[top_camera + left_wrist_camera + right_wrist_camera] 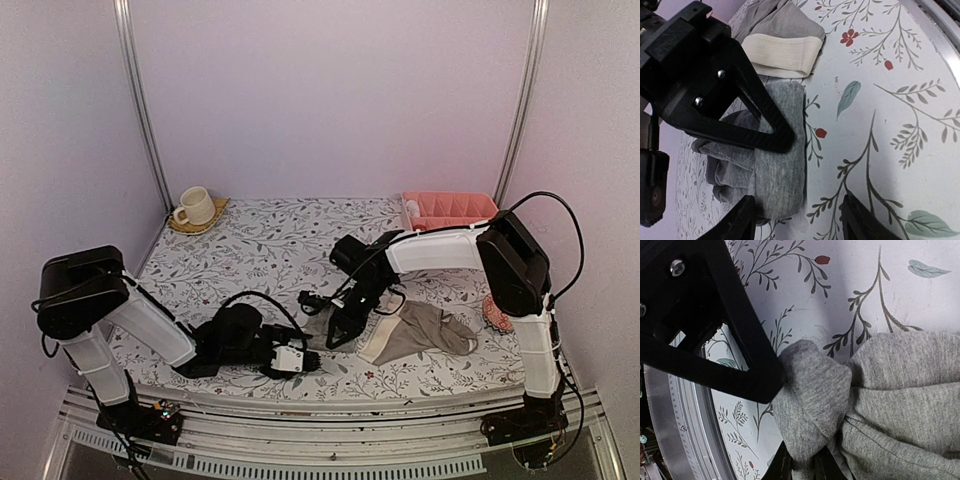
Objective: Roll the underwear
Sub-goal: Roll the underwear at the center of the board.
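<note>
The grey underwear (782,170) lies bunched and partly rolled near the table's front middle, small in the top view (320,322). My right gripper (803,471) is shut on a folded lump of it (815,390) and points down onto it (337,333). My left gripper (800,224) is open low over the table. Its left finger (742,220) sits at the roll's near end, and its right finger is over bare table. It reaches in from the left (303,361). The taupe underwear (425,328), with its cream waistband (782,54), lies flat just right of the grey one.
A cream cup on a saucer (195,207) stands at the back left. A pink bin (448,210) is at the back right. A pink knitted piece (497,313) sits by the right arm. The metal front rail (330,415) runs close below both grippers.
</note>
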Controlling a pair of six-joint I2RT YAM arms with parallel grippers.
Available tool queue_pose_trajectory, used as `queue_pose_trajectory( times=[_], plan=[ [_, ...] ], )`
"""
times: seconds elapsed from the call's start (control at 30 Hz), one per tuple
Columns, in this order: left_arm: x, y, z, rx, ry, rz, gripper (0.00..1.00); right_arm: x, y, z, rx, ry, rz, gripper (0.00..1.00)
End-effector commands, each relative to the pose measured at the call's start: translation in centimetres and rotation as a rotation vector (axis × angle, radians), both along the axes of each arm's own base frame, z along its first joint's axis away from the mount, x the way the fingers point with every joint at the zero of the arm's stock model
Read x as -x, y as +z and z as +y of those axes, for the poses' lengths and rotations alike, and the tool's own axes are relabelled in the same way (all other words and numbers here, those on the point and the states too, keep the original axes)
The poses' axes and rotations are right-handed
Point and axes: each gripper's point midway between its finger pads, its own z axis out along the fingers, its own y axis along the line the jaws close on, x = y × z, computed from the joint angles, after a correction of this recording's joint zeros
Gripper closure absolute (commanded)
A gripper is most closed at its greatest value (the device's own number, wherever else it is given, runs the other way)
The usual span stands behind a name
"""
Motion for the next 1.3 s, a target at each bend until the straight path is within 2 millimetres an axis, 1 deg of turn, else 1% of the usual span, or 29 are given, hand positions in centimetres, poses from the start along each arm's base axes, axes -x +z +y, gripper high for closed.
queue_pose_trajectory(
  times=[0.0, 0.23, 0.37, 0.53, 0.73, 0.8, 0.83, 0.93, 0.97, 1.07, 1.27],
  plan=[
    [-1.3, 0.6, -0.9, 0.009, 0.061, -0.116, 0.4, 1.0, -1.7, -0.7, 0.042, 0.005, 0.056, 0.87],
    [-0.7, -1.1, -1.3, -0.037, 0.043, -0.141, 0.4, 1.0, -1.9, -0.7, 0.046, 0.006, 0.058, 0.87],
    [-0.9, -2.1, -1.3, -0.073, 0.053, -0.154, 0.46, 1.1, -2.2, -0.8, 0.051, 0.006, 0.061, 0.87],
    [-0.9, -2.8, -1.2, -0.096, 0.05, -0.157, 0.7, 1.0, -2.1, -0.9, 0.053, 0.007, 0.054, 0.87],
    [-0.9, -3.3, -1.2, -0.116, 0.053, -0.142, 0.92, 0.9, -1.8, -1.0, 0.051, 0.006, 0.04, 0.86],
    [-0.9, -3.5, -1.2, -0.123, 0.051, -0.126, 0.96, 0.7, -1.6, -1.1, 0.053, -0.001, 0.022, 0.8],
    [-0.8, -3.6, -1.2, -0.129, 0.049, -0.114, 1.0, 0.5, -1.3, -1.1, 0.049, -0.007, 0.008, 0.75],
    [-0.5, -3.9, -1.4, -0.148, 0.044, -0.063, 1.0, -0.1, 0.1, -1.3, 0.031, -0.039, -0.052, 0.64],
    [-0.3, -4.0, -1.4, -0.157, 0.035, -0.039, 1.0, -0.3, 1.2, -1.3, 0.01, -0.052, -0.078, 0.61],
    [0.1, -4.4, -1.5, -0.181, 0.023, 0.034, 1.0, -0.4, 3.4, -1.7, -0.031, -0.087, -0.135, 0.56],
    [-0.1, -4.0, -1.7, -0.186, 0.026, 0.206, 1.0, -0.8, 5.8, -4.0, -0.064, -0.198, -0.268, 0.47]
  ],
)
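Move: The rolled edge of the underwear lies just ahead of the open left fingers: its left end is about 2 cm forward, 2 cm to the right and 1 cm lower. The right hand already pinches this roll, whose left end is some 3 cm to that hand's left and 1 cm nearer the base. From the left hand, the flat part of the underwear is about 7 cm forward and 2 cm right, and the beige cloth's cream band about 5 cm forward and 12 cm right. The left hand eases about 2 cm right and 2 cm forward, sinking slightly, and shuts its fingers on the left end of the roll while the right hand holds still with its pinch. Once the left has its grip, the right opens about halfway, lets go, and draws off some 3 cm up and 3 cm right, as the left keeps its pinch and shifts about 2 cm farther right towards the cream band. ##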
